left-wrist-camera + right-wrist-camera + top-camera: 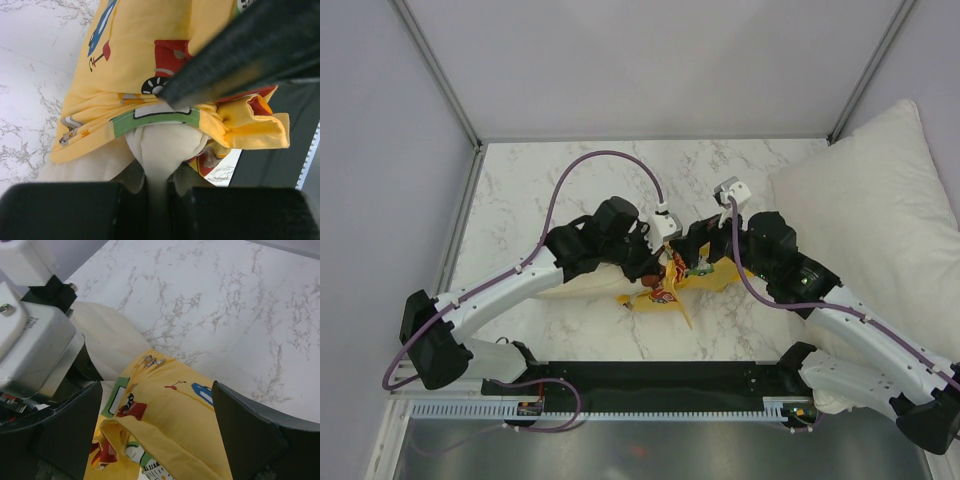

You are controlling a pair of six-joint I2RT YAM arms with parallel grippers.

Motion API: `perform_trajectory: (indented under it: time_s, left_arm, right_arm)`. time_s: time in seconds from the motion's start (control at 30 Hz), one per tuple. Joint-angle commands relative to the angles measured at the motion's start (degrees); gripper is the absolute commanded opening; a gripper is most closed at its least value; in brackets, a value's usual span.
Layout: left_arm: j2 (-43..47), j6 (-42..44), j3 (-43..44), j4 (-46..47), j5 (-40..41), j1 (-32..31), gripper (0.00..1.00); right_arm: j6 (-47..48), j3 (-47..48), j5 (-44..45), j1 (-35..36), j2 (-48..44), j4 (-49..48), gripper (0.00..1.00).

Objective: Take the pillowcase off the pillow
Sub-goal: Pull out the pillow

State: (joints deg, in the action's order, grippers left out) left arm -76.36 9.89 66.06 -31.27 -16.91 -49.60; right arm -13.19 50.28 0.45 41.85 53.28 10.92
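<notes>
The bright yellow pillowcase (716, 279) with cartoon vehicles lies bunched on the marble table (550, 190), between the two arms. The cream pillow (576, 289) sticks out of it to the left. My left gripper (157, 181) is shut on a pinched fold of the pillow (162, 145), just below the gathered pillowcase (135, 60) opening. My right gripper (157, 435) stands wide open over the pillowcase (175, 410), one finger on each side and neither touching it. A right finger (240, 50) crosses the left wrist view. In the top view both grippers (675, 262) meet over the cloth.
A large white pillow (880, 200) lies at the table's right edge, close to the right arm. A black bar (650, 378) with a cable tray runs along the near edge. Grey walls with metal posts close the back and sides. The left wrist housing (30, 340) stands close by the right gripper.
</notes>
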Motion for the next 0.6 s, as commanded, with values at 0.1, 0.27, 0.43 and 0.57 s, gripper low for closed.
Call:
perform_trajectory:
  time_s: [0.1, 0.27, 0.43, 0.57]
  left_arm:
    - [2.79, -0.49, 0.56, 1.38, -0.76, 0.03, 0.02]
    - [3.14, -0.40, 0.73, 1.30, -0.93, -0.05, 0.02]
    - [3.67, -0.40, 0.56, 1.30, -0.76, -0.05, 0.02]
    - [3.85, -0.40, 0.47, 1.30, -1.64, 0.03, 0.02]
  right_arm:
    - [2.20, 0.17, -10.81, -0.10, -2.82, -1.96, 0.97]
    - [2.73, -2.11, -10.65, -0.01, -4.32, 1.12, 0.97]
    - [2.03, -6.59, -11.96, 0.08, -2.83, 0.60, 0.96]
    - [2.47, -10.37, -6.28, -0.01, -3.27, -2.30, 0.90]
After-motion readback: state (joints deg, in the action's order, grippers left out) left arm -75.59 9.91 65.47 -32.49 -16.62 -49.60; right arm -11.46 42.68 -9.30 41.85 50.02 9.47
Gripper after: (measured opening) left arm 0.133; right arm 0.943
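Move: The loose folded edge of the yellow pillowcase, by its opening, lies below the open right hand, some 7 cm down, about 4 cm back and 2 cm to the left. The white pillow end pinched in the left fingers is roughly 8 cm left, 3 cm back and 8 cm below; the main body of the case lies about 5 cm right, 3 cm back and 11 cm below. From the left hand, the fold is about 6 cm right, 2 cm back and 2 cm lower. Back by about 3 cm, with a small rise and a slight shift left while yawing some 10 degrees counter-clockwise, the right hand swings in over the pillowcase's loose fold; it then drops about 5 cm towards the fold, wide-open fingers coming down around it. The left hand stays put, still pinching the bunched pillow end. ##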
